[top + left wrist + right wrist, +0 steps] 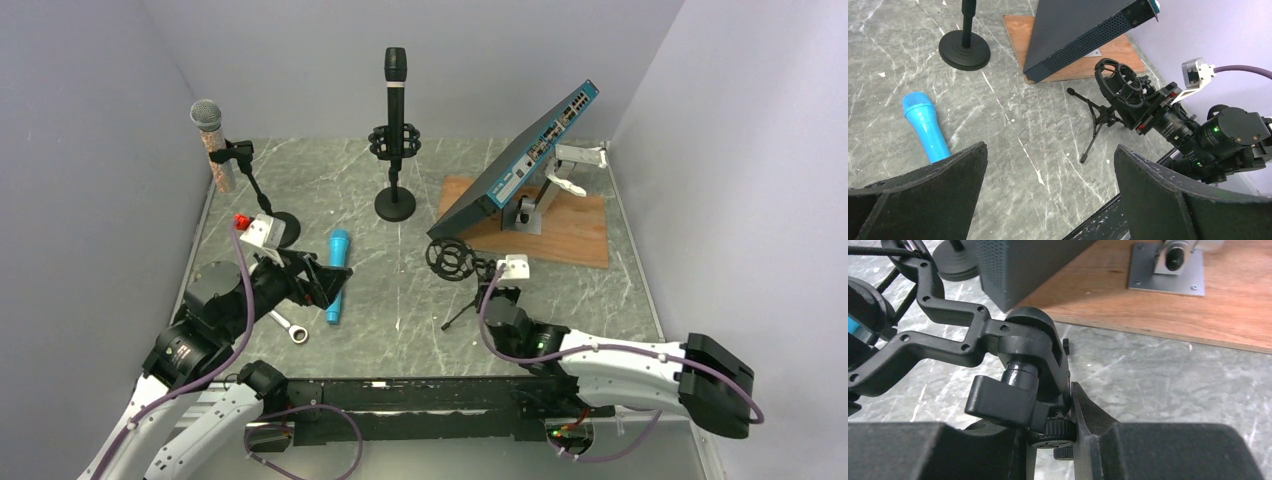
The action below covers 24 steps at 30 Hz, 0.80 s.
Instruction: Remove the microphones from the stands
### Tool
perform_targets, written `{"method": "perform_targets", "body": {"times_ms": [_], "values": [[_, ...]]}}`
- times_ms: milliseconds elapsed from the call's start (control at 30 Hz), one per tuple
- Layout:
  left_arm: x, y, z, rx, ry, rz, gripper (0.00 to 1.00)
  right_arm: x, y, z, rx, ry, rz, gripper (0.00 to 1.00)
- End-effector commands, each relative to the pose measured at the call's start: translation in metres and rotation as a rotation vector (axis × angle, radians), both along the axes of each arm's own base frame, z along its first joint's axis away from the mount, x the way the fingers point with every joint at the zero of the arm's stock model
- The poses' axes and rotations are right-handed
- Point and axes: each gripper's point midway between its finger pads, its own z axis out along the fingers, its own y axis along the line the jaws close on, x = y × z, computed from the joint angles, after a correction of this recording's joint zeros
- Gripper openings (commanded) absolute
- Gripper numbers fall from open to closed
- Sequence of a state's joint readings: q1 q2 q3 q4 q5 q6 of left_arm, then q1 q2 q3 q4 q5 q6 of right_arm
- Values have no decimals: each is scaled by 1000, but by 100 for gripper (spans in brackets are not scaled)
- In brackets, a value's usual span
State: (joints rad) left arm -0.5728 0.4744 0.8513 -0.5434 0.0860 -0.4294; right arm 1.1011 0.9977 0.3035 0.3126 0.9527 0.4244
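Note:
A blue microphone (337, 277) lies flat on the table; it also shows in the left wrist view (925, 127). A small black tripod stand (462, 300) carries an empty shock mount (451, 258) and leans over. My right gripper (497, 292) is shut on the stand's neck knob (1058, 429) just under its swivel joint (1028, 347). My left gripper (325, 282) is open and empty, held up high, its wide-apart fingers (943, 175) above bare table.
A black microphone (396, 85) stands in a round-base stand at the back centre. A silver-headed microphone (212, 140) stands in a stand at the back left. A tilted network switch (520, 160) rests on a wooden board (570, 235). A wrench (290, 328) lies at the front left.

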Motion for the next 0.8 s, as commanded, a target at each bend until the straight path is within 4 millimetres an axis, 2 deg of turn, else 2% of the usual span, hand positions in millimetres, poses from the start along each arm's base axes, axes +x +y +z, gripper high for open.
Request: {"method": "perform_targets", "body": {"times_ms": [0, 167, 233, 300, 367, 467, 567, 767], "values": [[0, -1, 14, -29, -42, -7, 99, -3, -23, 3, 42, -19, -86, 0], [-3, -1, 11, -37, -40, -13, 99, 1, -20, -2, -16, 10, -108, 0], [-2, -1, 10, -38, -37, -7, 99, 2, -19, -5, -42, 36, -132, 3], [-3, -2, 8, -37, -31, -15, 99, 2, -18, -6, -48, 51, -144, 15], [-2, -3, 5, -42, -32, -14, 99, 0, -17, -8, -48, 64, -132, 35], [1, -7, 2, -44, -24, -23, 99, -3, -16, -7, -12, 81, -124, 55], [5, -11, 1, -36, -21, -29, 99, -10, -20, -10, 9, 119, -123, 68], [21, -20, 3, -3, 0, -30, 99, -28, -16, -9, 99, 194, -47, 83]]}}
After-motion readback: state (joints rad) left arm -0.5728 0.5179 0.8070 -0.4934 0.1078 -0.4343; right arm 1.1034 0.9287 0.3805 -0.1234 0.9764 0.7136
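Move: The right hand still pinches the small tripod stand below its knob, so the stand lies practically at the fingertips, its feet on the table. The stand's empty ring mount is about 8 cm to the hand's left, 3 cm ahead and 3 cm above. The wooden board's middle lies some 14 cm ahead and 11 cm to the right, 10 cm lower. From the left hand, the stand is roughly 30 cm to the right, 4 cm ahead and 18 cm below. Rightward by a final couple of centimetres, the right hand eases to a near stop with the stand still pinched, turning about 5 degrees clockwise. Then its fingers open wide and let go of the stand as the hand tips down slightly, sinks a little and draws back some 2 cm from the stem. The open, empty left hand dips about 2 cm late on. ##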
